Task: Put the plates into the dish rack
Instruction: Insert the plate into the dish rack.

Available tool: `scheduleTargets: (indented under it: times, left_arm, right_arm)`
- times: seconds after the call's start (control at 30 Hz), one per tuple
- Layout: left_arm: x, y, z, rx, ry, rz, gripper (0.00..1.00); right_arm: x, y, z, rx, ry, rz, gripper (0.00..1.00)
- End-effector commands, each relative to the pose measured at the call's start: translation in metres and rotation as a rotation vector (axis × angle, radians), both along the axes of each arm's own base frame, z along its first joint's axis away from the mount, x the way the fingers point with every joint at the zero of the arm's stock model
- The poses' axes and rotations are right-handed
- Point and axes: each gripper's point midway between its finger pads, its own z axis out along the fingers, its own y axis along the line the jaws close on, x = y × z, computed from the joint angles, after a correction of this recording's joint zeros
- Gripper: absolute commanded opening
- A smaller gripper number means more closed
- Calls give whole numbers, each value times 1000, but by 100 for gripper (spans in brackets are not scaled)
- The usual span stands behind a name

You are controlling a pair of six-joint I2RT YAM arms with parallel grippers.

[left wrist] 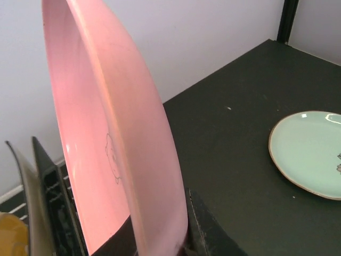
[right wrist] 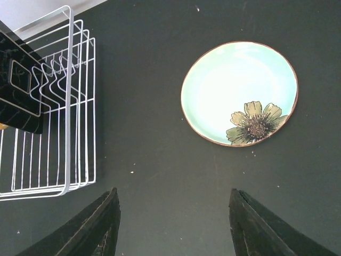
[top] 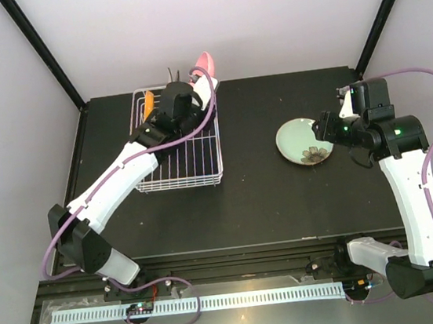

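The round pink plate (left wrist: 106,133) is held up on edge with my left gripper (left wrist: 160,242) shut on its near rim. From above, the pink plate (top: 204,62) is at the far right end of the white wire dish rack (top: 177,163), under my left gripper (top: 186,96). A small orange plate (top: 148,103) stands at the rack's far left. The pale green plate (right wrist: 240,90) with a dark flower lies flat on the black table. My right gripper (right wrist: 174,194) hangs open and empty above the table, just short of that plate's near rim. From above, the right gripper (top: 324,126) is at the green plate's (top: 301,142) right edge.
A dark square plate (right wrist: 21,90) stands upright among the tines of the dish rack (right wrist: 69,106). The rack sits at the table's far left, near the wall and a black frame post (top: 44,49). Black tabletop (top: 268,195) lies between the rack and the green plate.
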Motion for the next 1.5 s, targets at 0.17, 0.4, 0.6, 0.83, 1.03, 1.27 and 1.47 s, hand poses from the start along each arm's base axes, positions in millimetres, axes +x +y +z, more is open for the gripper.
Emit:
scheduleTargets:
  times: [0.17,0.4,0.6,0.83,1.03,1.27,1.47]
  left_arm:
    - [13,-20,-13,-134,-2,-90,2]
    - [32,-3,-37,-166,-64,-9,2]
    - [47,7,-51,-231,-128,30,2]
    - [75,21,-60,-331,-154,47,2]
    - [96,23,-64,-351,-155,45,2]
    - [104,25,-78,-358,-121,53,2]
    - [97,29,-87,-325,-81,64,2]
  right_arm:
    - [2,-4,-8,-14,10,-20,57]
    - [-5,-9,-21,-47,39,-26,57]
    - [-7,-10,-35,-59,76,-25,57]
    - [-5,-11,-43,-69,103,-28,57]
    - [-3,-13,-52,-81,130,-34,57]
    - [2,-12,-55,-82,140,-37,57]
    - [4,-12,-62,-82,154,-37,57]
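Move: The left gripper still pinches the pink plate; the free slot in the dish rack lies about 10 cm ahead of it, 6 cm to its left and 20 cm below. The black plate stands some 11 cm ahead and 12 cm left, the orange plate about 9 cm ahead and 22 cm left. From the empty right gripper, the green plate lies about 10 cm ahead, 3 cm right and 26 cm down, the rack's middle 17 cm ahead and 38 cm left. Bring the left gripper down about 10 cm, most of it first, then forward about 10 cm and slightly left over the rack, rolling its left side down some 15 degrees to upright the pink plate beside the black one; keep the pinch, then hold there. Meanwhile sink the open right gripper some 6 cm towards the green plate, tipping its fingers down about 10 degrees. ##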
